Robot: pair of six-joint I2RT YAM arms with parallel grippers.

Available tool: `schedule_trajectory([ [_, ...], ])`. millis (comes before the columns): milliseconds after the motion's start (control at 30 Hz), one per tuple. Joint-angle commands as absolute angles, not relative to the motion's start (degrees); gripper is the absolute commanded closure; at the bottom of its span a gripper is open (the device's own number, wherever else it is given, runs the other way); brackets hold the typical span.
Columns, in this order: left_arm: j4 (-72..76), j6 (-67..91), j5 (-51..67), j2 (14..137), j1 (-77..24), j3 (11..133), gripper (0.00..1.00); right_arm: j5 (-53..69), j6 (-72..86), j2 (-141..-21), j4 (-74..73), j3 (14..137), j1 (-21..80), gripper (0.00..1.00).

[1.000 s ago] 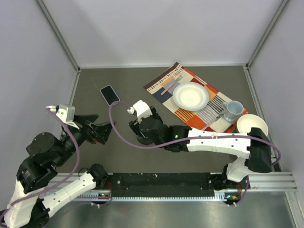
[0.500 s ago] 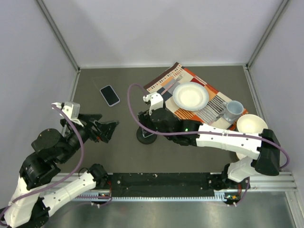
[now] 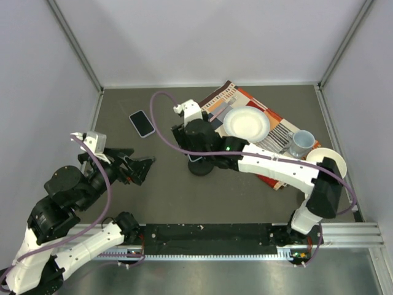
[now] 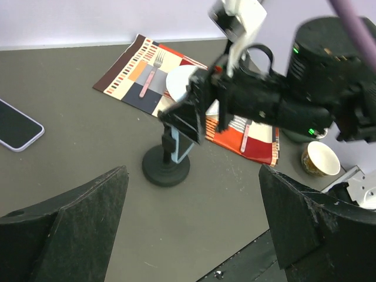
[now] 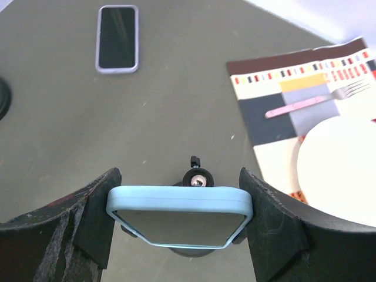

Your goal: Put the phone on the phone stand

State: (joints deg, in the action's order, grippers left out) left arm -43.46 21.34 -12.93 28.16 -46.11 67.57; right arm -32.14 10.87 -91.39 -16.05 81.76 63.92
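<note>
A phone (image 5: pixel 179 220) in a light-blue case rests in the cradle of the black phone stand (image 3: pixel 199 167), whose round base (image 4: pixel 166 171) sits on the dark table. My right gripper (image 5: pixel 179 197) reaches down over it. Its two fingers press against the phone's two sides, so it is shut on the phone. In the left wrist view, only a blue sliver of that phone (image 4: pixel 178 144) shows under the right gripper (image 4: pixel 191 117). My left gripper (image 4: pixel 192 170) hangs wide open and empty, left of the stand and apart from it (image 3: pixel 142 167).
A second phone (image 3: pixel 142 123) in a lavender case lies flat at the back left. A striped placemat (image 3: pixel 212 107) at the right carries a white plate (image 3: pixel 246 125), a fork (image 5: pixel 305 103) and a mug (image 3: pixel 301 143). A bowl (image 3: pixel 325 161) sits beside it.
My right gripper has moved right and toward the back, and the stand's base has shifted the same way with it. The left arm has edged slightly right, still open.
</note>
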Motion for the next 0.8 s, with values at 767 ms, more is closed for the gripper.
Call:
schedule_trajectory([
  [767,-38.41,22.33,-9.49,30.32,-45.88,66.62,0.03,-32.52,7.21,-116.10,-1.50,115.14,53.18,1.00],
])
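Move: Ahead of the right hand, about 16 cm out and 6 cm to its left, lies the open table spot the held phone and stand are taken towards, some 15 cm below. The stand's round base is roughly under this hand. The other phone lies about 20 cm ahead and 24 cm left, the plate about 20 cm ahead and 20 cm right. From the left hand the open spot is roughly 28 cm ahead and 10 cm right. Carrying on briskly forward, the right hand takes the phone, still pinched across its width with the stand attached behind it, about 14 cm farther out at nearly constant height, into the gap between the other phone and the placemat. It slows and bears about 5 cm left, mostly late, turning some 8 degrees clockwise while the fingers keep their grip. ##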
